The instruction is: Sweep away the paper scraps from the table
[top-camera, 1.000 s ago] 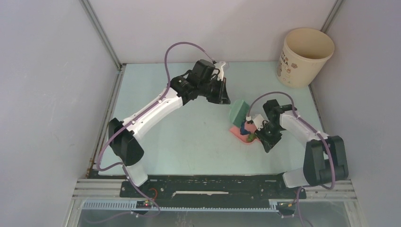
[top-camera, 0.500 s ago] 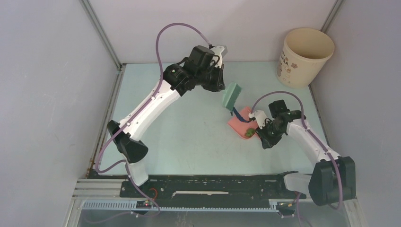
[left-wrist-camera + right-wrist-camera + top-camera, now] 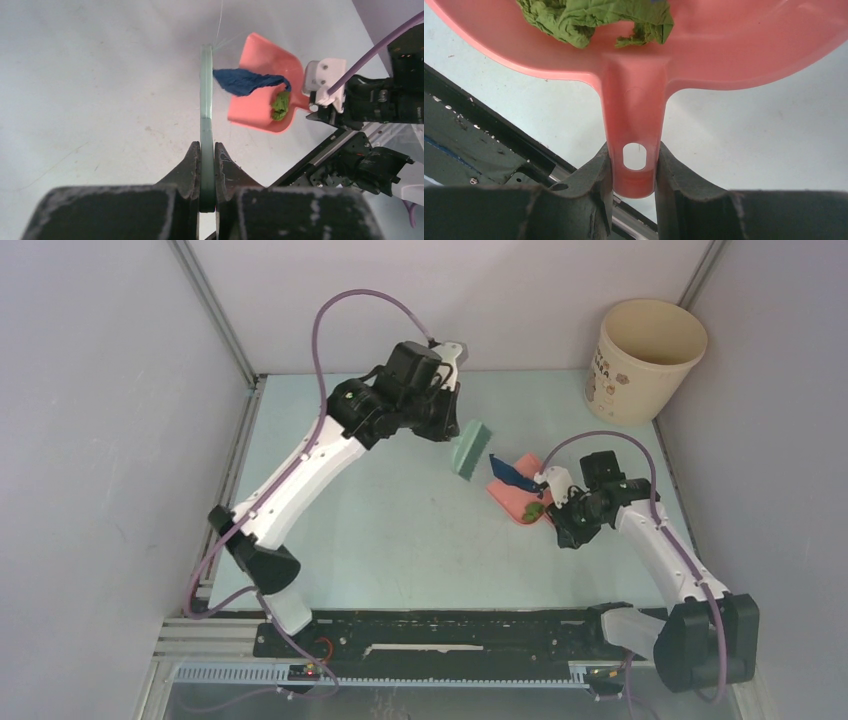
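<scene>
My left gripper point(image 3: 207, 170) is shut on the thin handle of the green hand brush point(image 3: 206, 100), which hangs just left of the pink dustpan point(image 3: 508, 502) without touching it. My right gripper point(image 3: 634, 170) is shut on the dustpan's handle point(image 3: 634, 115). Two paper scraps lie in the pan. A dark blue one point(image 3: 245, 81) drapes over its left rim, and a crumpled green one point(image 3: 589, 20) sits near the handle. In the top view the brush point(image 3: 471, 449) is right of centre on the table point(image 3: 380, 510). I see no other scraps on it.
A cream bucket point(image 3: 643, 358) stands at the table's back right corner. Grey walls close off the left, back and right sides. A black rail point(image 3: 450, 625) runs along the near edge, by the arm bases.
My left arm has drawn the brush off the dustpan, up and to the left. My right arm has swung outward and moved the pan slightly back, the scraps still in it.
</scene>
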Motion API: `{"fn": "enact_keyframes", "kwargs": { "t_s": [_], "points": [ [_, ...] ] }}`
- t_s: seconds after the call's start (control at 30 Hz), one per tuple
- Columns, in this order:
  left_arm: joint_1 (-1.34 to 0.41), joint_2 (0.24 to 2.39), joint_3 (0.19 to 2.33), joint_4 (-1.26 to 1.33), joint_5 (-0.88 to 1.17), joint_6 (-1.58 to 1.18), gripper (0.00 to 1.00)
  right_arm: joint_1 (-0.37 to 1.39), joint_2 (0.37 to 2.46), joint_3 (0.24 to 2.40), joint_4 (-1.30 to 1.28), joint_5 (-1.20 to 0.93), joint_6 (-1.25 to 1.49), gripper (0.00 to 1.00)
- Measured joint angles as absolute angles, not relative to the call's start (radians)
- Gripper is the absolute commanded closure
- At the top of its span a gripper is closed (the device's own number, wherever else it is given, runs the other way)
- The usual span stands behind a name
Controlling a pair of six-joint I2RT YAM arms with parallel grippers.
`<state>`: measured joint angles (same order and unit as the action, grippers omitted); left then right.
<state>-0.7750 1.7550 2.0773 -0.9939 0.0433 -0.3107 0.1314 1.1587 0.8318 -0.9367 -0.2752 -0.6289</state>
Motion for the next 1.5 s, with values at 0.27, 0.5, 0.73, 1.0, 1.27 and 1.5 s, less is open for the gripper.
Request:
{"fn": "enact_keyframes", "kwargs": {
  "t_s": [0.27,0.5,0.73,1.0,1.27,1.5],
  "points": [
    [-0.77,1.471,1.888,-1.0,-0.059,-0.287,0.99,0.086,1.125,0.841,-0.934,-0.274,-0.63,1.0],
    [-0.765,1.274,1.643,-0.941,-0.076,-0.288,0.99,0.035,1.149,0.984,-0.965,-0.263,-0.634,1.0],
    [-0.765,1.254,1.383,-0.862,-0.044,-0.298,0.99,-0.047,1.233,1.174,-0.971,-0.22,-0.623,1.0],
    [-0.765,1.146,1.119,-0.766,0.046,-0.342,0.99,-0.181,1.422,1.538,-1.014,-0.192,-0.562,1.0],
    [-0.765,1.122,1.034,-0.717,0.064,-0.341,0.99,-0.291,1.727,1.985,-1.073,-0.08,-0.535,1.0],
    [-0.765,1.124,1.034,-0.714,0.065,-0.314,0.99,-0.366,2.082,2.502,-1.131,0.092,-0.581,1.0]
  ]
}}
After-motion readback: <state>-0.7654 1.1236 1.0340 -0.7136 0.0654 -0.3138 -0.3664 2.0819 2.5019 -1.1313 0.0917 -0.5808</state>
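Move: Out ahead and to the right of the right hand, which already holds the dustpan by its handle, stands the bin, about 31 cm forward and 16 cm right, its rim some 12 cm above the hand. The pan lies 9 cm ahead and 8 cm left; on it are the blue scrap, 12 cm ahead and 9 left, and the green scrap, 4 cm ahead and 6 left. From the left hand, the bin is roughly 21 cm forward, 39 cm right and well below. Lifting the loaded dustpan slowly, then fast, the right hand carries it right, forward and up to the bin, some 44 cm in all, turning clockwise about 40 degrees while its fingers swing up towards level and its left side dips late on. The left hand keeps the brush, first moving left, back and slightly up, then dropping and backing away from the bin. ##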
